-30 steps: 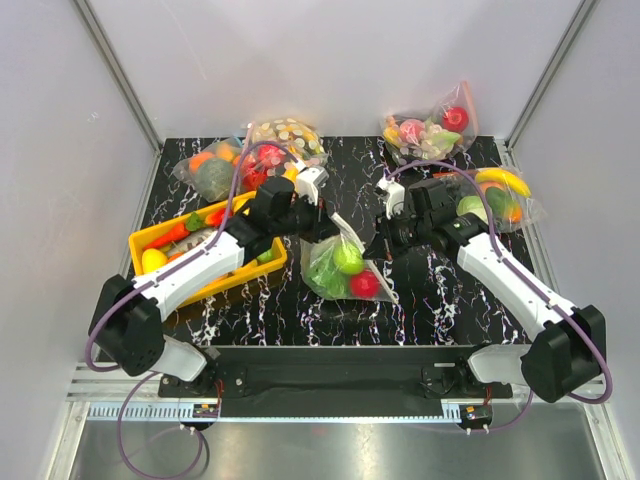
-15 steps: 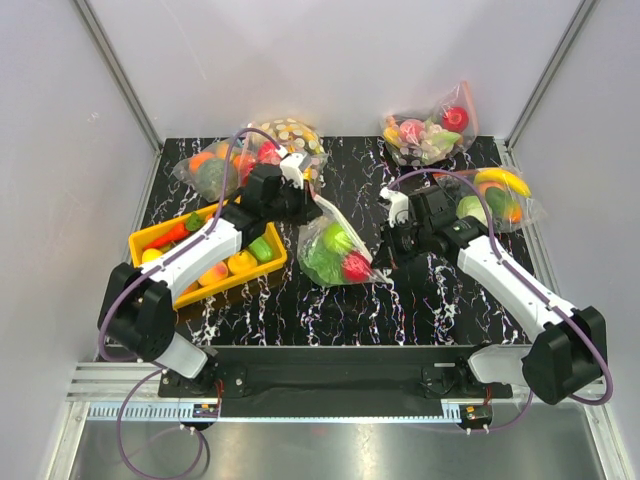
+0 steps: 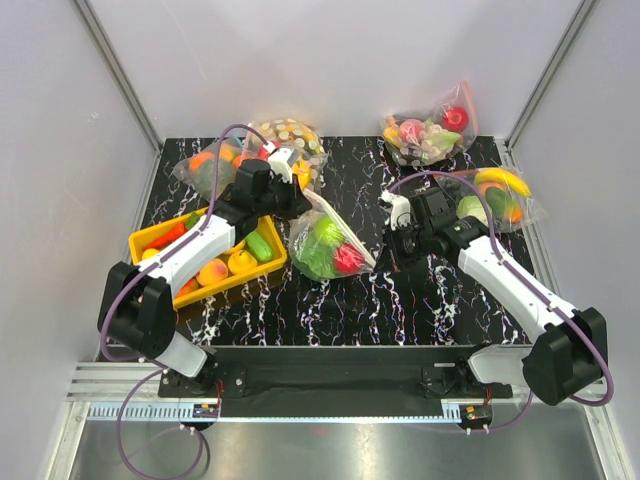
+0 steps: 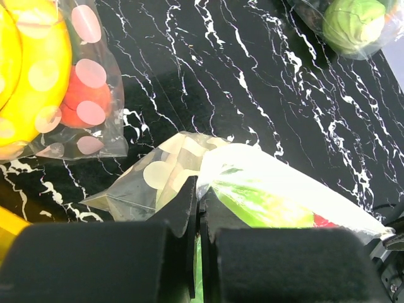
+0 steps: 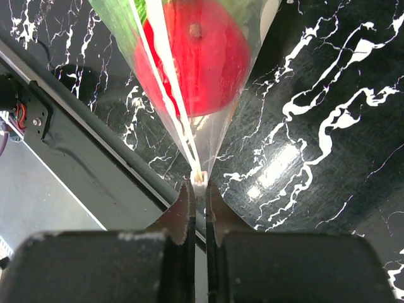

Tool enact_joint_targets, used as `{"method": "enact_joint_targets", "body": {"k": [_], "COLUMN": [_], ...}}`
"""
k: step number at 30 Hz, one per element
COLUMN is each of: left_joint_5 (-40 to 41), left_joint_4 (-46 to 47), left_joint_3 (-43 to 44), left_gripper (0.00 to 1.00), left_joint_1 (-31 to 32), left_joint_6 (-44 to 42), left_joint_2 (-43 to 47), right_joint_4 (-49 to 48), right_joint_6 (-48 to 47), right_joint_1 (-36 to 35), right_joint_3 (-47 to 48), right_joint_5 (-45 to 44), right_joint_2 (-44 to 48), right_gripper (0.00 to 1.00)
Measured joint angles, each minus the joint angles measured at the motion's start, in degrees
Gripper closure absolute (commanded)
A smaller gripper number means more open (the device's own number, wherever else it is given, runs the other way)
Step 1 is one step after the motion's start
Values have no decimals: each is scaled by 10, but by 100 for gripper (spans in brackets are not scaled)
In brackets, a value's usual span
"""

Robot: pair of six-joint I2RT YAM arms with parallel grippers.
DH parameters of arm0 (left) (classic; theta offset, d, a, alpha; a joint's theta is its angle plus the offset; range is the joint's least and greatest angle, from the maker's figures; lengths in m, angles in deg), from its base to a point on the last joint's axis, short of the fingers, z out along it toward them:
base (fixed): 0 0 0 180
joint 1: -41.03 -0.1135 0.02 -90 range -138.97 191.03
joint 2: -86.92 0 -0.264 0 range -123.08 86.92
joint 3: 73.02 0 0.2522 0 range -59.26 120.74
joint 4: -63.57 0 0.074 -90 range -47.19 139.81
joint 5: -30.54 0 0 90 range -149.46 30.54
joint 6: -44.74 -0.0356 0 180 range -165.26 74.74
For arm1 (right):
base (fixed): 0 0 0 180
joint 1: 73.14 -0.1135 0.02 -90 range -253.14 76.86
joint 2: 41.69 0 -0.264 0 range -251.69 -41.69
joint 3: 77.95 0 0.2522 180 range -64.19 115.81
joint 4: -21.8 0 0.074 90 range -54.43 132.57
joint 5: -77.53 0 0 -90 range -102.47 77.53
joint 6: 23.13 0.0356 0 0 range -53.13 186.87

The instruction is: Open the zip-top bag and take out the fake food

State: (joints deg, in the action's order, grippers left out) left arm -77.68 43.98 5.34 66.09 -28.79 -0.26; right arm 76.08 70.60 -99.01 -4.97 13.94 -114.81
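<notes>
The zip-top bag (image 3: 325, 245), clear with white dots, hangs stretched between both grippers over the middle of the table. Inside it is the fake food: a leafy green piece (image 3: 318, 250), a green apple (image 3: 328, 230) and a red fruit (image 3: 347, 259). My left gripper (image 3: 303, 198) is shut on the bag's upper left corner; in the left wrist view its jaws (image 4: 201, 189) pinch the dotted plastic (image 4: 164, 173). My right gripper (image 3: 383, 262) is shut on the bag's lower right end; in the right wrist view it (image 5: 199, 184) clamps the white zip end, the red fruit (image 5: 196, 57) just beyond.
A yellow tray (image 3: 145, 240) of fake food lies under the left arm. A dotted bag with bananas (image 3: 285, 135) and another bag (image 3: 210, 172) sit at the back left. More filled bags sit at the back right (image 3: 430, 130) and far right (image 3: 495, 195).
The left gripper has pulled its corner of the bag back and to the left. The bag has shifted left and drawn taut; the right gripper has barely moved.
</notes>
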Motion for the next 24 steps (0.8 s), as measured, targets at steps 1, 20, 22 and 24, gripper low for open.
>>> {"method": "enact_joint_targets", "body": {"k": [1,20,22,24], "left_joint_5": [-5,-84,-84,-86], "left_joint_4": [3,100,103,103], "left_joint_3": [-1,-113,-113,-113], "left_gripper": [100,100,100,100], "left_joint_1": [0,-15,-15,-15], "left_joint_6": [0,20,20,20], "left_joint_2": [0,32,35,35], "right_joint_4": [2,-2,-15,-22], "right_joint_6": [0,-2,-2,-2], "right_joint_1": [0,0,0,0], "right_joint_3": [1,99,101,109], "right_joint_5": [0,11,11,11], "right_joint_2": [0,-74,-89,-106], "right_gripper": [100,44,44,44]}}
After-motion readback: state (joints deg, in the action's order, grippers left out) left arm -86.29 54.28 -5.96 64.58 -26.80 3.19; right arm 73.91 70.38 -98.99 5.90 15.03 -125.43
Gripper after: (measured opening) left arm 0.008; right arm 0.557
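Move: The right hand holds the near-right corner of the zip-top bag's mouth; the middle of the white rim lies some 8 cm ahead and 8 cm to its left, a little higher. From that hand the red tomato is about 2 cm ahead, 6 cm left and 5 cm below, and the light-green fruit about 7 cm ahead, 10 cm left and 4 cm below. The left hand pinches the rim's far end, with the rim's middle about 8 cm back, 8 cm to its right and slightly lower. The right hand opens its fingers to a bit over half and lets go of the bag's corner, rises some 3.5 cm, then sinks partway again as it travels about 5 cm forward and half as far left, open fingers coming in over the rim towards the middle of the mouth, wrist almost unturned. Meanwhile the left hand keeps its shut pinch on the rim's other end and carries it back about 3 cm and down some 2 cm, slackening the stretched mouth, with only a slight turn of the wrist. ##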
